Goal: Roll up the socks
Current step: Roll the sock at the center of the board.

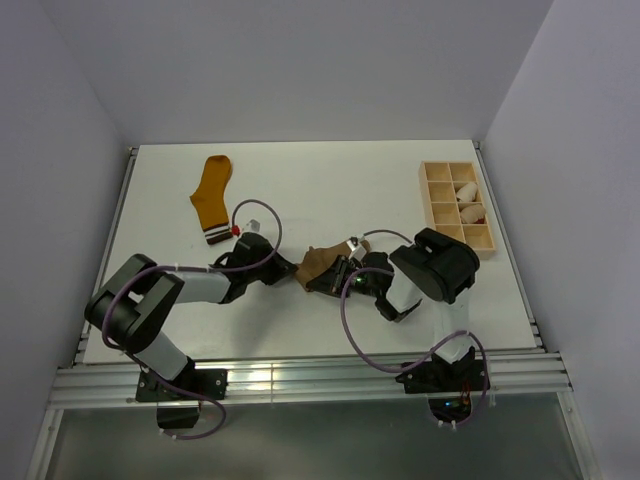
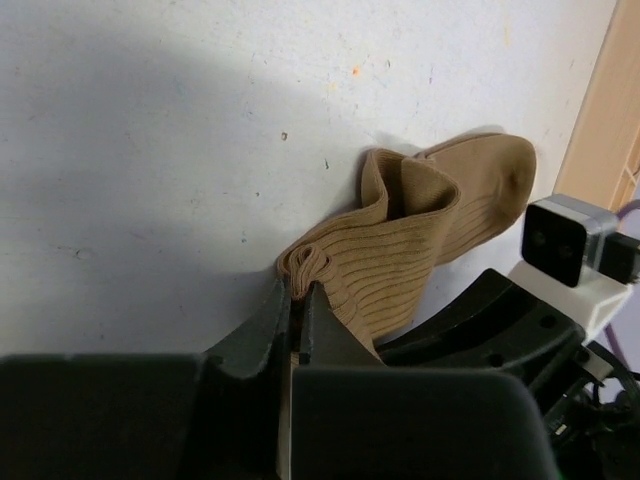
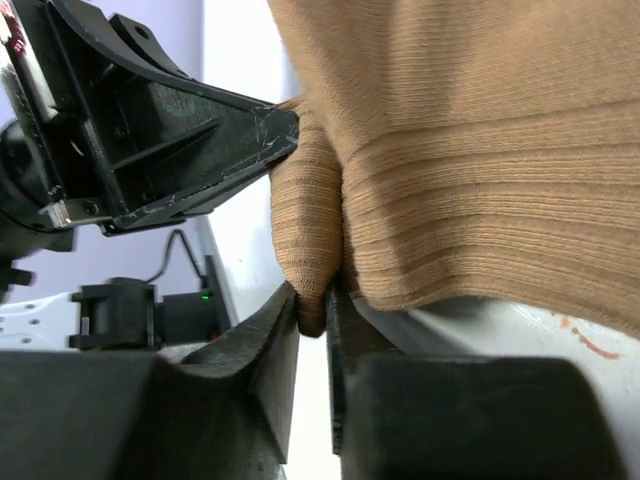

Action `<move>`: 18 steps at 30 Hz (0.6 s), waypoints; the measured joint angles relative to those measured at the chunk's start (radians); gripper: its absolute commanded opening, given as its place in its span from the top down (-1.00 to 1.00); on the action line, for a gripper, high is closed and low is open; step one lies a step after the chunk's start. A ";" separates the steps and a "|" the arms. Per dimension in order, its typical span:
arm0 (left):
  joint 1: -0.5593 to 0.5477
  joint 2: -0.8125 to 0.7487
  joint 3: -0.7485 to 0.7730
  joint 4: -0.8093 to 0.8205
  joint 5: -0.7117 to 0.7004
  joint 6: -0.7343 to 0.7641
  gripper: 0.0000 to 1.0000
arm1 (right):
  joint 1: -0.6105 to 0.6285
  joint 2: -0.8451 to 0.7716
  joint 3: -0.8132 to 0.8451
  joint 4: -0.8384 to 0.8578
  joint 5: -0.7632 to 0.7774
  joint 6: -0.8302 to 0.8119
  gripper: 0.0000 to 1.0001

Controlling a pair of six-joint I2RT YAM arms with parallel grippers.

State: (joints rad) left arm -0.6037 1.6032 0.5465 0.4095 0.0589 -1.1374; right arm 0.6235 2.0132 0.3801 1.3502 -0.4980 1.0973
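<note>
The tan-brown sock (image 1: 316, 262) lies crumpled mid-table between my two grippers. My left gripper (image 1: 292, 272) is at its left end. In the left wrist view that gripper (image 2: 298, 288) is shut, pinching a bunched edge of the ribbed tan sock (image 2: 420, 235). My right gripper (image 1: 336, 277) is at the sock's near edge. Its jaws (image 3: 314, 300) are closed on a hanging fold of the tan sock (image 3: 480, 150), and the fabric touches both fingers. The mustard-orange sock (image 1: 213, 195), with a striped cuff, lies flat at the back left, apart from both grippers.
A wooden compartment tray (image 1: 441, 208) stands at the back right with small cream rolled bundles (image 1: 467, 192) in it. White walls enclose the table on three sides. The metal rail (image 1: 300, 380) runs along the near edge.
</note>
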 measured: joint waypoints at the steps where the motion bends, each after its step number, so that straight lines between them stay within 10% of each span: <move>1: -0.002 -0.002 0.008 -0.016 -0.003 0.003 0.99 | 0.000 -0.021 0.000 -0.030 0.003 -0.017 0.38; 10: -0.011 -0.064 0.079 -0.262 -0.100 0.028 0.99 | 0.009 -0.434 0.061 -0.539 0.117 -0.293 -0.18; 18: -0.027 -0.087 0.143 -0.439 -0.174 0.045 0.99 | 0.214 -0.625 0.250 -0.922 0.455 -0.656 -0.29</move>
State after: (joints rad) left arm -0.6312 1.5162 0.6895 -0.0296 -0.1146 -1.0927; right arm 0.8379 1.3884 0.6300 0.4278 -0.0433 0.4416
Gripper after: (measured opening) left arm 0.034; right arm 0.639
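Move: The brown sock's rolled cuff is already between the left fingertips, its middle about 2 cm back and 1 cm right of that hand. From the right hand, whose fingers are still on it, the cuff's middle is roughly 2 cm ahead and 1 cm left. The sock's flat body centres some 8 cm right and 1 cm ahead of the left hand; the yellow sock's striped cuff is about 18 cm left and 8 cm ahead of the left hand. Right fingers open off the rolled cuff, rising about 10 cm; left keeps its pinch, shifting 3 cm left. ##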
